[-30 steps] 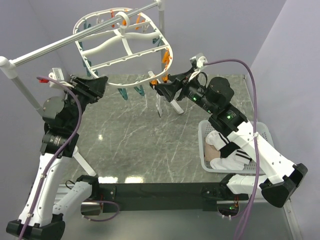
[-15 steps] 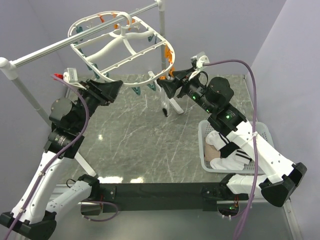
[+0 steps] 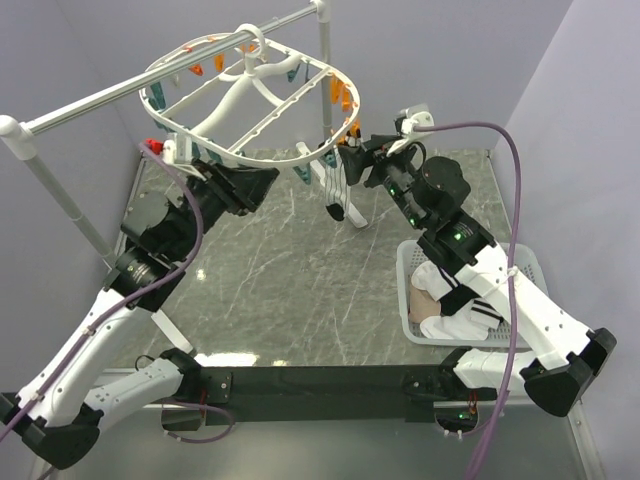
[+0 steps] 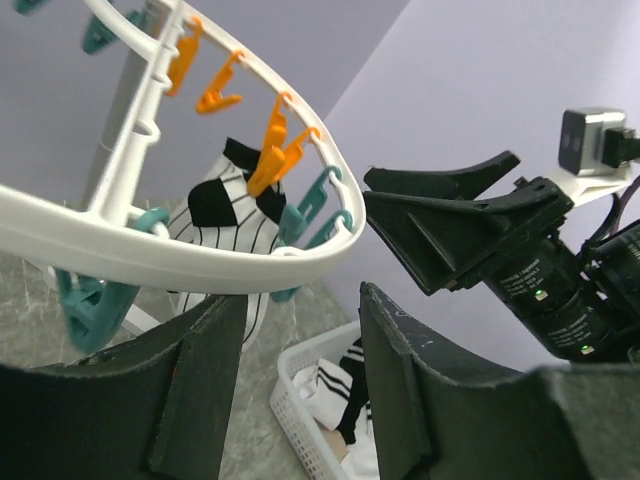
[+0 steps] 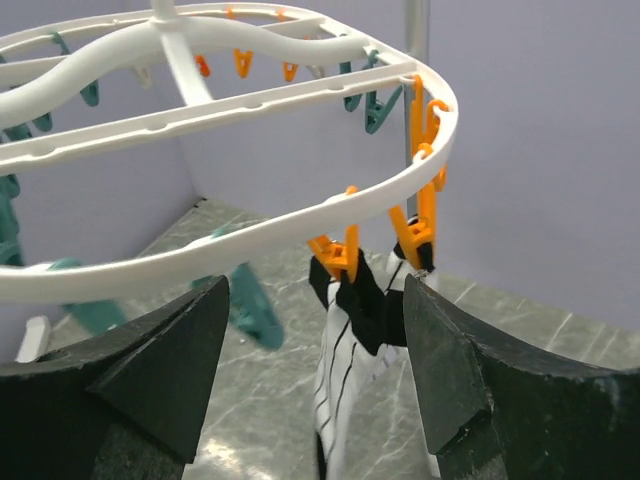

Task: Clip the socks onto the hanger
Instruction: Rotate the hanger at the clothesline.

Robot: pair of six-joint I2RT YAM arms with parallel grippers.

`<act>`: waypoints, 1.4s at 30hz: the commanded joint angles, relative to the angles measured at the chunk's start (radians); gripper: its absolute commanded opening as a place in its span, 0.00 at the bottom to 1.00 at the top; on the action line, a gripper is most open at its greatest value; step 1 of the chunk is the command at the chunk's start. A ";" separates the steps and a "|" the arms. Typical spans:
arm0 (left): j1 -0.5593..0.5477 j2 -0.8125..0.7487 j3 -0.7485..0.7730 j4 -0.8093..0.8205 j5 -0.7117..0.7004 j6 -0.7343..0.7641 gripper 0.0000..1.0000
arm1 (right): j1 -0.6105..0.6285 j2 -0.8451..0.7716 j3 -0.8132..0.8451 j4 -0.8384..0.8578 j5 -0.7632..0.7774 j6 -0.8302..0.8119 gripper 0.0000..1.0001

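Observation:
The white oval hanger point(image 3: 270, 110) hangs from the rail by its hook, with orange and teal clips round its rim. A black-and-white striped sock point(image 3: 335, 192) hangs from two orange clips point(image 5: 350, 255) at its right front. It also shows in the left wrist view point(image 4: 225, 215) and the right wrist view point(image 5: 355, 350). My left gripper point(image 3: 252, 185) is open and empty just under the hanger's front rim point(image 4: 200, 260). My right gripper point(image 3: 352, 160) is open and empty, facing the sock from close by. More socks point(image 3: 455, 310) lie in the basket.
A white lattice basket point(image 3: 405, 268) stands at the right on the marble table, also seen in the left wrist view point(image 4: 290, 420). A silver rail point(image 3: 100, 95) on white-jointed posts crosses the back. A vertical post point(image 3: 324, 70) stands behind the hanger.
My left arm has swung right, up to the hanger's front rim. The hanger has swung right and tilted. My right gripper has moved a little to the right, close to the hanging sock.

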 commanded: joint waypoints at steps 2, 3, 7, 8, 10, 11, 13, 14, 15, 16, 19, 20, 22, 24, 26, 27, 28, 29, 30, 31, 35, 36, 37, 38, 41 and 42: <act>-0.052 0.033 0.062 0.019 -0.039 0.080 0.55 | 0.005 -0.073 -0.048 0.107 -0.148 -0.162 0.77; -0.066 0.035 0.068 0.013 -0.048 0.088 0.55 | 0.005 -0.073 -0.055 0.109 -0.180 -0.192 0.77; -0.092 0.047 0.071 0.009 -0.049 0.108 0.56 | 0.006 -0.064 -0.053 0.094 -0.280 -0.295 0.77; -0.097 0.050 0.071 0.009 -0.048 0.111 0.56 | 0.008 -0.065 -0.055 0.098 -0.282 -0.295 0.77; -0.111 0.055 0.071 0.018 -0.092 0.114 0.56 | 0.006 -0.064 -0.061 0.117 -0.306 -0.295 0.77; -0.115 0.061 0.071 0.024 -0.095 0.116 0.56 | 0.008 -0.068 -0.065 0.126 -0.320 -0.296 0.77; -0.127 0.079 0.077 0.032 -0.102 0.128 0.56 | 0.014 -0.077 -0.076 0.147 -0.375 -0.313 0.77; -0.130 0.085 0.080 0.029 -0.103 0.132 0.56 | 0.014 -0.077 -0.081 0.169 -0.392 -0.322 0.77; -0.137 0.092 0.092 0.024 -0.103 0.137 0.56 | 0.016 -0.081 -0.088 0.179 -0.409 -0.332 0.77; -0.140 0.098 0.099 0.016 -0.106 0.143 0.56 | 0.020 -0.076 -0.088 0.184 -0.444 -0.359 0.77; -0.140 0.079 0.106 -0.040 -0.134 0.146 0.57 | 0.026 -0.052 -0.065 0.167 -0.503 -0.413 0.77; -0.141 0.070 0.106 -0.056 -0.170 0.146 0.57 | 0.032 -0.044 -0.058 0.158 -0.509 -0.448 0.77; -0.140 0.043 0.106 -0.111 -0.200 0.145 0.59 | 0.043 -0.027 -0.036 0.147 -0.497 -0.480 0.77; -0.141 0.023 0.112 -0.169 -0.210 0.145 0.64 | 0.065 -0.019 -0.021 0.146 -0.492 -0.499 0.77; -0.141 0.004 0.134 -0.223 -0.217 0.161 0.67 | 0.080 -0.018 -0.007 0.144 -0.483 -0.520 0.77; -0.141 0.001 0.141 -0.287 -0.232 0.181 0.71 | 0.097 -0.016 -0.001 0.138 -0.486 -0.528 0.77; -0.140 -0.003 0.149 -0.319 -0.240 0.191 0.73 | 0.103 -0.009 0.007 0.129 -0.487 -0.543 0.77; -0.140 -0.010 0.164 -0.349 -0.252 0.198 0.76 | 0.114 -0.007 0.022 0.114 -0.492 -0.552 0.77; -0.140 -0.014 0.172 -0.413 -0.282 0.207 0.79 | 0.135 -0.002 0.027 0.106 -0.495 -0.562 0.77; -0.140 -0.032 0.180 -0.436 -0.307 0.209 0.80 | 0.146 0.001 0.031 0.101 -0.495 -0.581 0.77; -0.140 -0.109 0.203 -0.504 -0.448 0.186 0.84 | 0.210 0.031 0.060 0.091 -0.440 -0.640 0.77; -0.140 -0.126 0.207 -0.510 -0.483 0.174 0.86 | 0.224 0.053 0.071 0.084 -0.425 -0.655 0.77; -0.140 -0.151 0.212 -0.519 -0.547 0.171 0.86 | 0.250 0.065 0.083 0.081 -0.408 -0.677 0.77; -0.140 -0.160 0.218 -0.522 -0.586 0.168 0.87 | 0.261 0.079 0.109 0.077 -0.394 -0.684 0.77; -0.140 -0.177 0.220 -0.512 -0.703 0.157 0.87 | 0.278 0.136 0.164 0.054 -0.378 -0.700 0.77; -0.138 -0.177 0.217 -0.499 -0.723 0.154 0.87 | 0.278 0.159 0.177 0.048 -0.386 -0.709 0.77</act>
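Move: The hanger's near rim passes about 3 cm ahead of and 3 cm above the left fingers; the sock clips are some 14 cm right and 10 cm ahead. From the right hand, the near rim by the left-hand teal clip lies about 9 cm left, 1 cm back and 1 cm up. Its sock clips are roughly 7 cm ahead, 2 cm left and 2 cm up. Right hand swings 13 cm left, 10 cm back, towards near rim; left edges right, then retreats leftward, opening. ##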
